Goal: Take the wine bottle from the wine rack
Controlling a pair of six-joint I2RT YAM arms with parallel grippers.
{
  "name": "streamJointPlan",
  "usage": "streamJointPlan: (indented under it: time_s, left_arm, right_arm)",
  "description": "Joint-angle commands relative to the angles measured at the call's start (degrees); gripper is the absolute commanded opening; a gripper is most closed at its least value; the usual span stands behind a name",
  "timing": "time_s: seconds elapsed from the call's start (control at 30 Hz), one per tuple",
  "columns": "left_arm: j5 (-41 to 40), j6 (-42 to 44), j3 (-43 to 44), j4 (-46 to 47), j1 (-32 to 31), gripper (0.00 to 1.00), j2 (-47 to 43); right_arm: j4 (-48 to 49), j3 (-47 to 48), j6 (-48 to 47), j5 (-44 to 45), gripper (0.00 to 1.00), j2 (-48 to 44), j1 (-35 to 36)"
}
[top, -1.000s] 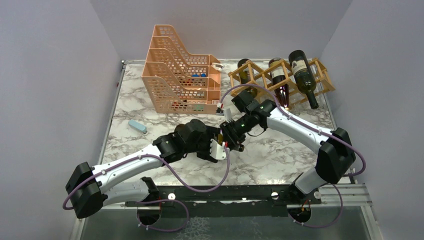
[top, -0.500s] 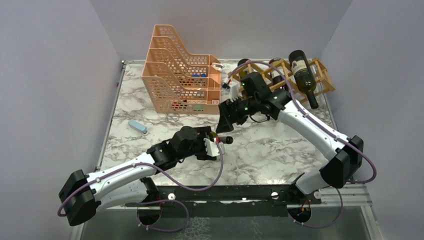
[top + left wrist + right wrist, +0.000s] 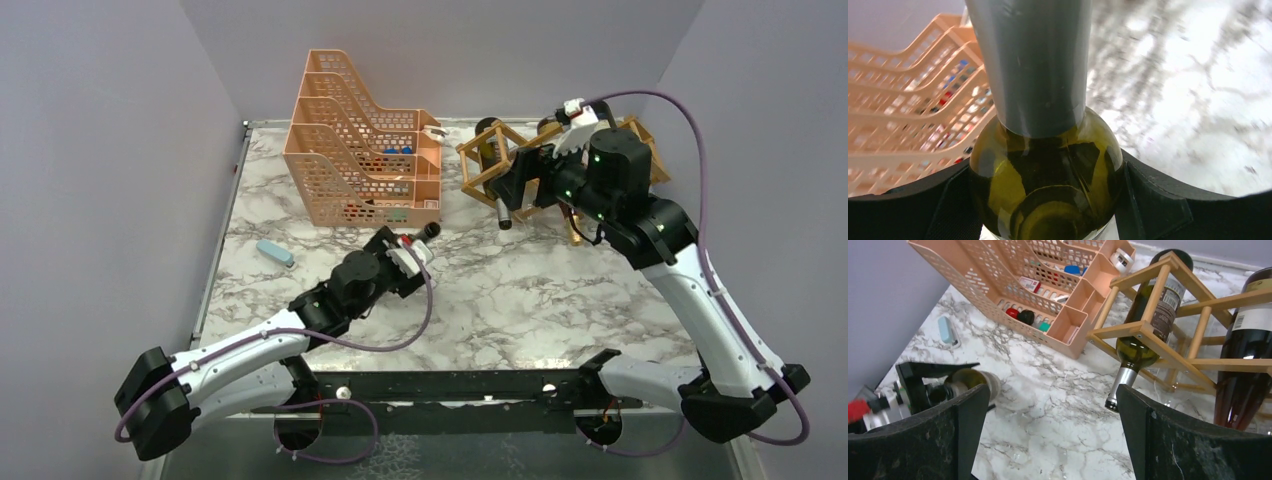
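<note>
My left gripper (image 3: 1045, 202) is shut on the wine bottle (image 3: 1045, 167), an olive-green one with a grey foil neck. The jaws press on its shoulder from both sides. From above, the left gripper (image 3: 405, 258) holds the wine bottle (image 3: 429, 233) above the marble, just in front of the orange organizer. The wine rack (image 3: 472, 163) stands at the back right. My right gripper (image 3: 507, 188) hangs open and empty in front of it. In the right wrist view the wine rack (image 3: 1148, 332) carries a green bottle (image 3: 1148, 315) and a dark red bottle (image 3: 1248, 355).
The orange tiered organizer (image 3: 350, 150) with small items stands at the back, left of the rack. A small pale blue object (image 3: 274, 252) lies on the marble table (image 3: 520, 300) at the left. Grey walls close in both sides.
My right gripper has opened, let go of the bottle's neck and risen back to the rack. The left arm has carried the bottle back and left toward the organizer.
</note>
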Motion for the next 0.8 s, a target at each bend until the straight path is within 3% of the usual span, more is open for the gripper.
streamJointPlan:
  time_s: [0.0,0.13,0.33,0.77]
  left_arm:
    - [-9.57,-12.22,-0.29,13.05,8.35,0.51,-3.73]
    - [-4.96,-21.55,-2.43,18.64,22.02,0.51,-5.06]
    - [-2.49,-29.65,-0.20,21.88,34.11,0.52,1.08]
    - [-2.99,-27.58,-1.61,31.81,35.24,0.50,10.32]
  right_arm:
    - [4.87,-3.09,-0.52,4.60,1.00,-2.27,0.26]
    - [4.24,-4.04,-0.15,6.08,1.00,-3.04,0.25]
    - [4.44,-5.85,0.93,5.24,1.00,-5.02,0.22]
    - [3.33,-7.50,2.66,4.52,1.00,-6.22,0.26]
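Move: The left hand already holds the wine bottle by its shoulder; the bare marble it goes to lies about 12 cm ahead, 16 cm to its left and some 18 cm below. The pink basket's middle is roughly 37 cm ahead and 11 cm left, 9 cm lower, while the pale blue gadget lies level with the landing spot, about 21 cm farther left. From the open right hand that spot is some 8 cm ahead, 39 cm left and 36 cm down. Keeping its grip on the bottle's shoulder, the left hand swings about 16 cm left and 12 cm forward, away from the right arm, to the marble just short of the basket's front left corner, rising some 3 cm on the way and sinking back as much over the spot. As it travels, the wrist turns about 45 degrees counter-clockwise until the fingers point straight ahead, and rolls its left side down some 30 degrees to bring the leaning bottle upright. ##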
